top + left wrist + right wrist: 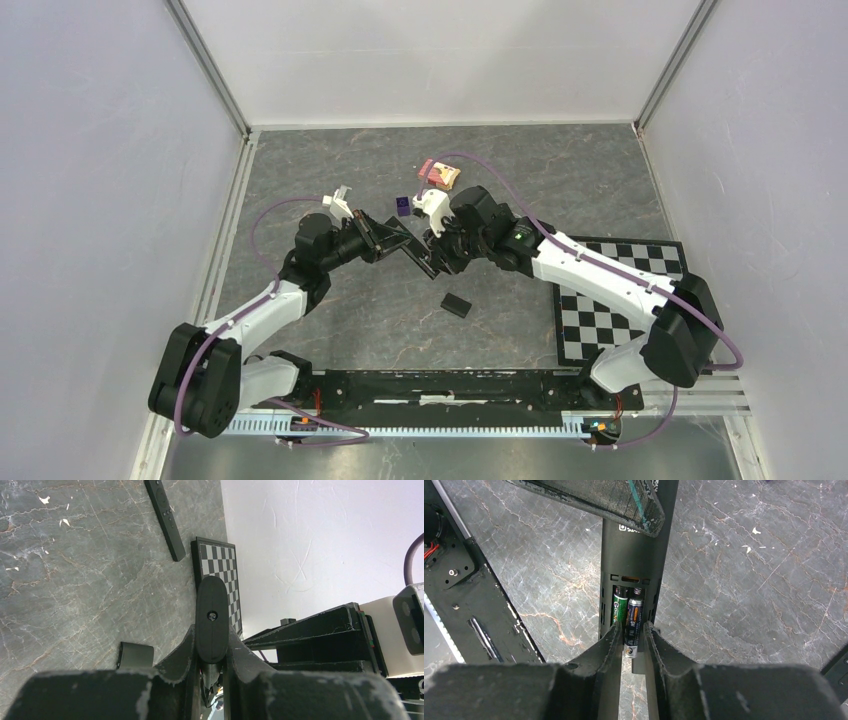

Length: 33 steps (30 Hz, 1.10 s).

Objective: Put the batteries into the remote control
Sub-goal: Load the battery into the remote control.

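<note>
The remote control (410, 246) is a slim black bar held off the table, with my left gripper (385, 237) shut on one end (211, 615). In the right wrist view its back (634, 555) faces me with the battery bay uncovered. The green battery (618, 609) lies in the left slot. Beside it the dark blue battery (634, 625) has its lower end sticking out past the bay's edge. My right gripper (633, 631) straddles that end, jaws a little apart, with a thin gap on the right side. The left gripper's finger (624, 500) crosses the remote's far end.
A small black cover piece (457, 305) lies on the table below the grippers. A purple cube (402, 207) and a red-and-white box (440, 175) sit behind them. A checkerboard (620, 300) lies at right, with another black bar with buttons (165, 517) near it.
</note>
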Available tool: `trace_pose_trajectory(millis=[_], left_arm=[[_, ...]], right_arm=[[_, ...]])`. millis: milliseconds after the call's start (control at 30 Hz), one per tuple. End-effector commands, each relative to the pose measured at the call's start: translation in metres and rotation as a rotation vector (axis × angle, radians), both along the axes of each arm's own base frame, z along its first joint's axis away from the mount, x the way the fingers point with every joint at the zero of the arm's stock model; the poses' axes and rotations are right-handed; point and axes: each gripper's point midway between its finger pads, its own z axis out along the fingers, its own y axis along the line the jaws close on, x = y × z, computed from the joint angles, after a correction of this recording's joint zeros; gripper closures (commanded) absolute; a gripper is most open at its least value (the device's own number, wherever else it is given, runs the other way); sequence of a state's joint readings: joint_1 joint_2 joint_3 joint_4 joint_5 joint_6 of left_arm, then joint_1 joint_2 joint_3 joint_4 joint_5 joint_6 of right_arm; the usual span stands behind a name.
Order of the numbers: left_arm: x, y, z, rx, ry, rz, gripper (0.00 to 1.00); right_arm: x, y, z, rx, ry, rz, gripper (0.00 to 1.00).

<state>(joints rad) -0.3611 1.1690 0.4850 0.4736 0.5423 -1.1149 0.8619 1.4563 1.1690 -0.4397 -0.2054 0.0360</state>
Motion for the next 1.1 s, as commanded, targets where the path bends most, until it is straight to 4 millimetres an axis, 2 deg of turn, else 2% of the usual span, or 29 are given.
trace_pose_trajectory(millis=[0, 200, 267, 333, 600, 733, 900, 1067], left_arm=[[0.006, -0.006, 0.041, -0.089, -0.089, -0.015, 0.98], [0.005, -0.005, 0.041, -0.091, -0.086, -0.013, 0.98], [0.005, -0.004, 0.042, -0.094, -0.091, -0.012, 0.98], [0.006, -0.004, 0.042, -0.093, -0.096, -0.012, 0.98], [0.005, -0.005, 0.050, -0.146, -0.100, -0.025, 0.98], [0.006, -0.001, 0.056, -0.199, -0.071, -0.011, 0.98], [0.012, 0.008, 0.066, -0.279, -0.020, 0.054, 0.98], [0.016, 0.014, 0.083, -0.372, 0.006, 0.085, 0.98]], right_arm=[[-0.008, 0.011, 0.013, 0.049, 0.018, 0.045, 0.73], [-0.002, 0.009, 0.029, 0.090, -0.003, -0.003, 0.67], [0.000, 0.010, 0.040, 0.121, -0.008, -0.027, 0.60], [0.006, 0.010, 0.053, 0.154, -0.025, -0.065, 0.46], [0.023, 0.005, 0.090, 0.304, -0.079, -0.229, 0.22], [0.029, -0.007, 0.106, 0.508, -0.050, -0.374, 0.15], [0.022, -0.020, 0.137, 0.935, 0.050, -0.489, 0.11], [0.023, -0.033, 0.139, 1.028, 0.079, -0.566, 0.06]])
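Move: Right beside the right fingertips, the dark battery lies in the open compartment of the remote control, its middle roughly 1 cm ahead, 1 cm left and 1 cm below that hand. The remote control's middle is about 4 cm ahead and 3 cm left, nearly level with it. On the table some 15 cm lower, the battery cover lies 5 cm back and 5 cm right, the purple block 16 cm ahead and 7 cm left. From the left hand the battery is about 5 cm back, 5 cm right and slightly lower. Spreading from slightly open to nearly wide, the right fingers come free of the dark battery, and the right hand rises about 8 cm off the compartment, then also draws off to the right while its wrist swings some 50 degrees, left side rising and turning clockwise. The left hand keeps its grip on the remote control, lifting it about 5 cm and rolling it a little, right side up. ##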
